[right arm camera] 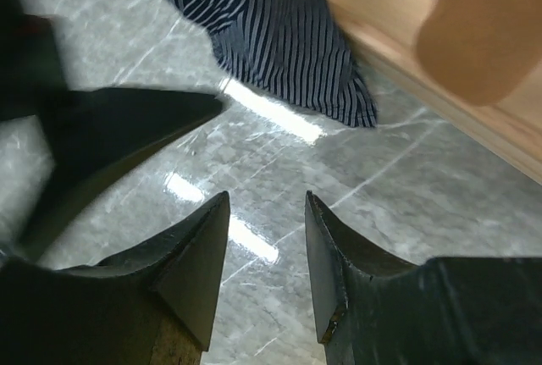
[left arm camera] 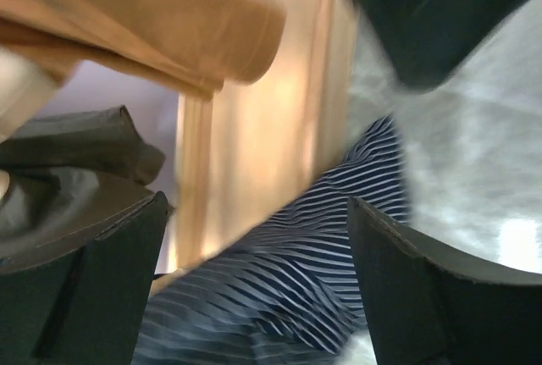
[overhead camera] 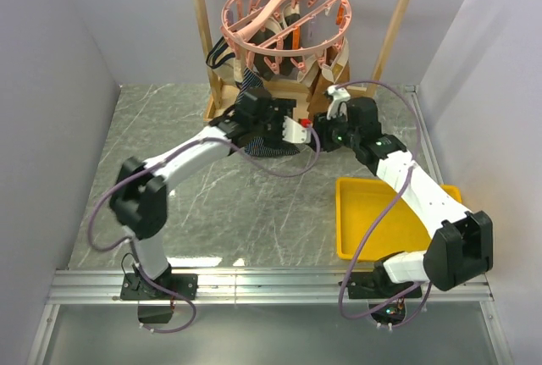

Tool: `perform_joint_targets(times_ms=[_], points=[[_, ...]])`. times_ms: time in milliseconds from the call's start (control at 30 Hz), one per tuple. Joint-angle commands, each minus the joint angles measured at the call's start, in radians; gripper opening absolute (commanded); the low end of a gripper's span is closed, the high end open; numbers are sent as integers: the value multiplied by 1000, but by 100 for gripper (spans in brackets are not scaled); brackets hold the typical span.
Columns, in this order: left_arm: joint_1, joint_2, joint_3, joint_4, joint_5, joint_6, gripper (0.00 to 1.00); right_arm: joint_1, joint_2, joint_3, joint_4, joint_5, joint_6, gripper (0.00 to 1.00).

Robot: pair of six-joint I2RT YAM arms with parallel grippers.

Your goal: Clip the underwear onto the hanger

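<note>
The underwear (overhead camera: 269, 143), dark navy with thin light stripes, hangs from the pink hanger in front of the wooden rack. My left gripper (overhead camera: 257, 119) is right by it, open wide. In the left wrist view the striped fabric (left arm camera: 288, 272) fills the space below and between the two spread fingers, and neither finger presses it. My right gripper (overhead camera: 329, 124) is to the right of the underwear (right arm camera: 262, 35), open part way with only bare table between its fingers (right arm camera: 339, 263). The pink round hanger (overhead camera: 284, 22) hangs from the rack above, with several garments clipped on.
The wooden rack (overhead camera: 216, 85) stands at the back, and its base board (left arm camera: 254, 128) is close behind the underwear. Tan (left arm camera: 144, 26) and dark (left arm camera: 76, 153) garments dangle from the hanger just above my left gripper. A yellow tray (overhead camera: 364, 212) sits at the front right.
</note>
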Motion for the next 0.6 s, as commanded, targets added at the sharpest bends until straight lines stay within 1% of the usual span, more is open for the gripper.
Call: perform_joint_targets(times_ms=[0,33,67,100,167,233,300,367,400,433,500,533,567], points=[[-15,123,155,-91,-181,217,92,-42,-68,-12,56,-16,57,48],[-15,185,184,-107,-207,234,92,-59,-77,-16,49,-20,63,48],[-17,215,212,-117,-227,241,92,-68,-80,-21,49,-27,69,48],[-17,245,267,-140,-263,257,91,-77,-85,-30,43,-33,80,48],[-17,325,307,-173,-305,287,88,-94,-91,-33,37,-40,83,48],[-15,389,359,-202,-362,307,86,-100,-100,-35,31,-45,86,48],[-15,422,416,-271,-388,304,83,-109,-116,-39,32,-48,83,48],[-17,451,456,-336,-402,289,73,-114,-120,-41,34,-51,77,48],[-15,454,462,-357,-405,288,65,-116,-122,-42,36,-53,75,48],[-15,451,462,-367,-397,278,48,-117,-122,-44,36,-54,74,48],[-18,431,442,-383,-385,275,33,-120,-123,-51,42,-65,72,47],[-18,401,430,-387,-368,277,17,-120,-122,-55,46,-68,74,46],[-23,382,397,-390,-359,277,10,-122,-122,-62,51,-79,78,45]])
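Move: My empty left hand is above the striped underwear, which hangs from the hanger's front-left clip. The edge I want lies about 8 cm ahead, 2 cm left and 12 cm below. That clip is some 4 cm ahead, 11 cm left and 20 cm up; the brown garment hangs roughly 10 cm ahead and 8 cm right, about level. The wooden base lies some 9 cm ahead, straight below. From my right hand that edge is about 13 cm ahead, 9 cm left and 12 cm down. I plunge my left hand about 11 cm down and some 8 cm forward to the underwear's edge over the wooden base, tipping the fingers some 30 degrees steeper towards the table. Once the forward reach is spent and the descent is slowing, I shut the wide-open fingers on the fabric edge. My right hand, holding nothing, backs off about 5 cm to the right. ##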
